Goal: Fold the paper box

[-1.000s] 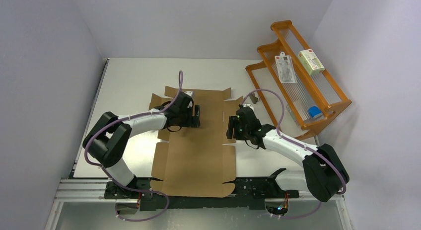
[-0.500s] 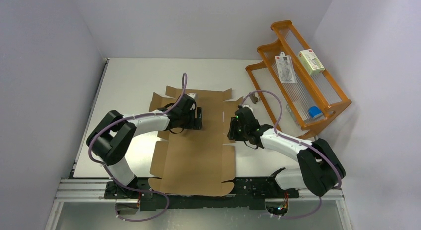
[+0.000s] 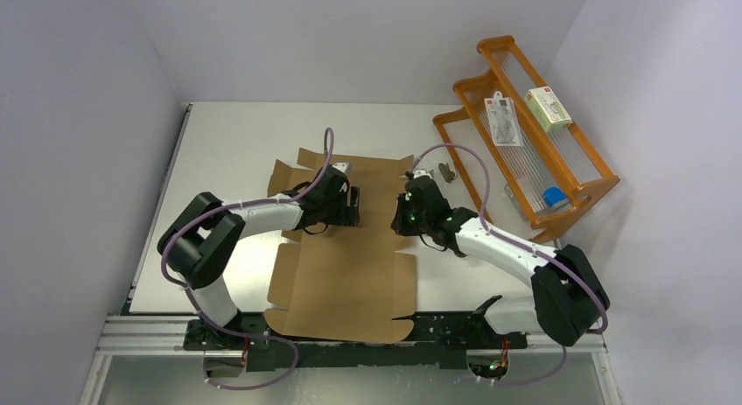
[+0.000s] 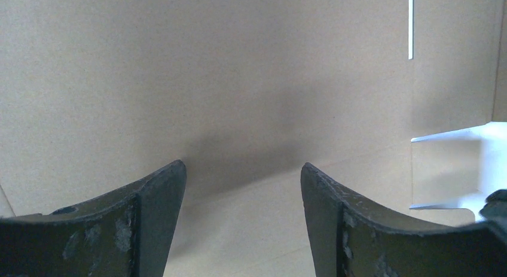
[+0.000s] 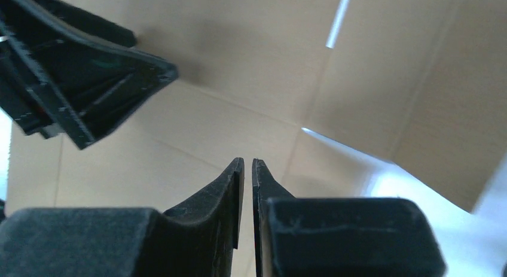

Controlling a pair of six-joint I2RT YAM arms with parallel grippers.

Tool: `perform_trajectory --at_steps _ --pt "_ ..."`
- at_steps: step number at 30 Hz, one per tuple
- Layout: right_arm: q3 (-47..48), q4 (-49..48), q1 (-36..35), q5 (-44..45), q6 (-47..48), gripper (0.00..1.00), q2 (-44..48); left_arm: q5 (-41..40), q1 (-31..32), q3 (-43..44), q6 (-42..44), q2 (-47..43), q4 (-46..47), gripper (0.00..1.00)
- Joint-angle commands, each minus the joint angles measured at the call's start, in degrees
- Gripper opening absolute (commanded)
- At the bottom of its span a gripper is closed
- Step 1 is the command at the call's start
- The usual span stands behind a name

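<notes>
The paper box (image 3: 346,265) is a brown cardboard sheet lying flat on the table, its far panel (image 3: 359,167) tilted up along a crease. My left gripper (image 3: 350,205) rests low on the sheet just before that crease, open; in the left wrist view its fingers (image 4: 161,193) stand wide with the raised panel (image 4: 239,67) ahead and nothing between them. My right gripper (image 3: 401,214) is over the sheet's right side, facing the left one. Seen from the right wrist, it (image 5: 248,163) is shut on nothing, with the left gripper (image 5: 89,91) at upper left.
An orange wire rack (image 3: 525,151) stands at the right, holding a white-and-green carton (image 3: 549,108), a clear packet (image 3: 505,118) and a blue item (image 3: 553,197). A small grey-brown object (image 3: 446,171) lies by the sheet's far right corner. Walls close in on both sides.
My right gripper has closed and moved left and farther onto the sheet. The far panel has risen a little and the sheet slid slightly away. The left gripper edged right.
</notes>
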State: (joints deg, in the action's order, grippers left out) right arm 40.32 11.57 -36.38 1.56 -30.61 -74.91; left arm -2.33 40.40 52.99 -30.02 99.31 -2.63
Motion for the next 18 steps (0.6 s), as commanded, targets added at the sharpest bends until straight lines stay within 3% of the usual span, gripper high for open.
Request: perform_trajectory --at_steps 1,7,12,18 --pt "2.73 -1.25 -2.12 -1.3 0.34 0.15 -2.49 2.47 1.26 0.0 -1.77 2.97 -0.21 0.75" --pt "6.15 0.37 -2.99 -0.19 2.06 0.16 -4.82 2.48 1.26 0.89 -1.75 2.41 -1.32 0.76" --pt "12.77 3.88 -1.21 1.33 9.27 0.35 -5.59 -1.32 0.87 2.47 -0.86 -0.35 -3.34 0.77" --pt "21.99 2.49 6.18 -8.62 19.64 0.49 -11.33 -1.75 -1.59 2.09 -0.65 -4.31 -3.39 0.78"
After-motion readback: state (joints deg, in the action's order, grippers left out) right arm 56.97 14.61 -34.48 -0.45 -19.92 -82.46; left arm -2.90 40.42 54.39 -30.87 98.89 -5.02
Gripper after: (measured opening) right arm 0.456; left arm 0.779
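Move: The box sheet's far right tab lies about 15 cm ahead of the right hand, 2 cm to its right and 6 cm below. The right slot is some 5 cm ahead, straight on, and the front right notch 4 cm back and 1 cm right, both also 6 cm below. From the left hand, that tab is about 11 cm ahead, 11 cm right and 2 cm below. The right hand slips 2.5 cm left, then climbs 6 cm and reaches 6 cm forward over the sheet, fingers opening. ##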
